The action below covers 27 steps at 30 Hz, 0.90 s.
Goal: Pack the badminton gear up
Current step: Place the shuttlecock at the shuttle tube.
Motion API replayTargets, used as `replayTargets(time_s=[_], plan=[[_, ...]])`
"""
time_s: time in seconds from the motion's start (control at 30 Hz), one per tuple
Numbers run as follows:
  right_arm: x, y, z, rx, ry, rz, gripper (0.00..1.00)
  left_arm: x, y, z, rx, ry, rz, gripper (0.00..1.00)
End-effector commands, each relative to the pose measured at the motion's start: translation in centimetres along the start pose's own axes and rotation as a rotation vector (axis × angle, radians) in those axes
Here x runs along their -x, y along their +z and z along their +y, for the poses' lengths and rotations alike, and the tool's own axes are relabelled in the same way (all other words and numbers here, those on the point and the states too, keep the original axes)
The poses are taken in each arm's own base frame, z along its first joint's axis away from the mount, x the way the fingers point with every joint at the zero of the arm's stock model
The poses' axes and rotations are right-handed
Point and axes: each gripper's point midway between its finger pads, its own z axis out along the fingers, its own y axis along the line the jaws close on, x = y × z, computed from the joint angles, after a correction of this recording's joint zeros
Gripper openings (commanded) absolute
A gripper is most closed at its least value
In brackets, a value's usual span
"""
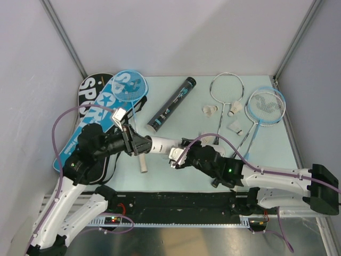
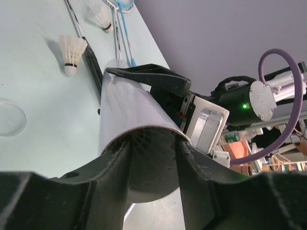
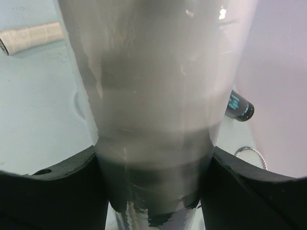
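Observation:
The white tube (image 1: 160, 144) (image 2: 124, 105) (image 3: 153, 72) hangs tilted above the table, and my right gripper (image 1: 178, 154) (image 3: 153, 167) is shut on its far part. At its open mouth my left gripper (image 1: 139, 144) (image 2: 152, 153) stands open, with a feather shuttlecock (image 2: 153, 163) showing inside the tube between the fingers. The black teal-printed tube (image 1: 171, 105) (image 3: 239, 106) lies behind. Three shuttlecocks (image 1: 210, 110) (image 1: 235, 109) (image 1: 236, 127) lie by the silver racket (image 1: 226, 88) and a blue racket (image 1: 266, 105). Another blue racket (image 1: 130, 85) rests on the blue cover (image 1: 90, 122) and the black cover (image 1: 93, 88).
The left racket's white handle (image 1: 143, 164) (image 3: 31, 37) lies just under the held tube. A clear round lid (image 2: 9, 117) lies on the table surface. Enclosure walls stand close on the left, back and right of the pale green table (image 1: 181, 122).

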Motion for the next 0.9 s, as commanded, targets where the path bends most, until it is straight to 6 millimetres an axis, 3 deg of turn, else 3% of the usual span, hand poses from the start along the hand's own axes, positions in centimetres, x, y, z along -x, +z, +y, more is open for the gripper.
replayTargets(time_s=[0.0,0.37,0.53,0.67,0.87], plan=[[2.8,-0.5,-2.0,-0.043,0.045,-0.084,0.46,1.8,-1.1,-3.0,-0.064,0.110,-0.047,0.54],[1.6,-2.2,-2.6,-0.037,0.097,-0.069,0.46,6.1,-1.7,-4.5,0.011,0.235,-0.136,0.67],[1.6,-2.5,-2.7,-0.044,0.162,-0.069,0.47,8.4,-2.9,-5.2,0.058,0.290,-0.238,0.92],[3.3,-2.7,-4.0,-0.096,0.305,-0.126,0.45,8.9,-4.0,-4.8,0.101,0.361,-0.297,0.99],[8.9,-4.6,-7.5,-0.159,0.589,-0.325,0.44,6.8,-3.4,-1.3,0.153,0.432,-0.261,1.00]])
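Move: Right in front of the left fingers, at the mouth of the light tube, the shuttlecock sits just inside, feathers outward: about 4 cm right and 1 cm ahead. From the right hand, which grips the tube farther down, it lies some 11 cm left and 4 cm up. On the table roughly 22 cm below the left hand are the clear cap, 10 cm right and 4 cm ahead, the white racket grip, 4 cm left and 2 cm ahead, and the black tube's near end, 19 cm ahead. Spreading wide from half open, the left fingers come free of the tube mouth as the hand climbs about 8 cm, then also swings some 4 cm left, away from the tube, its wrist tilting and turning some 25 degrees. The right hand keeps its grip on the tube, drifts about 2 cm right and up, and late on rolls so that the mouth tips upward. ##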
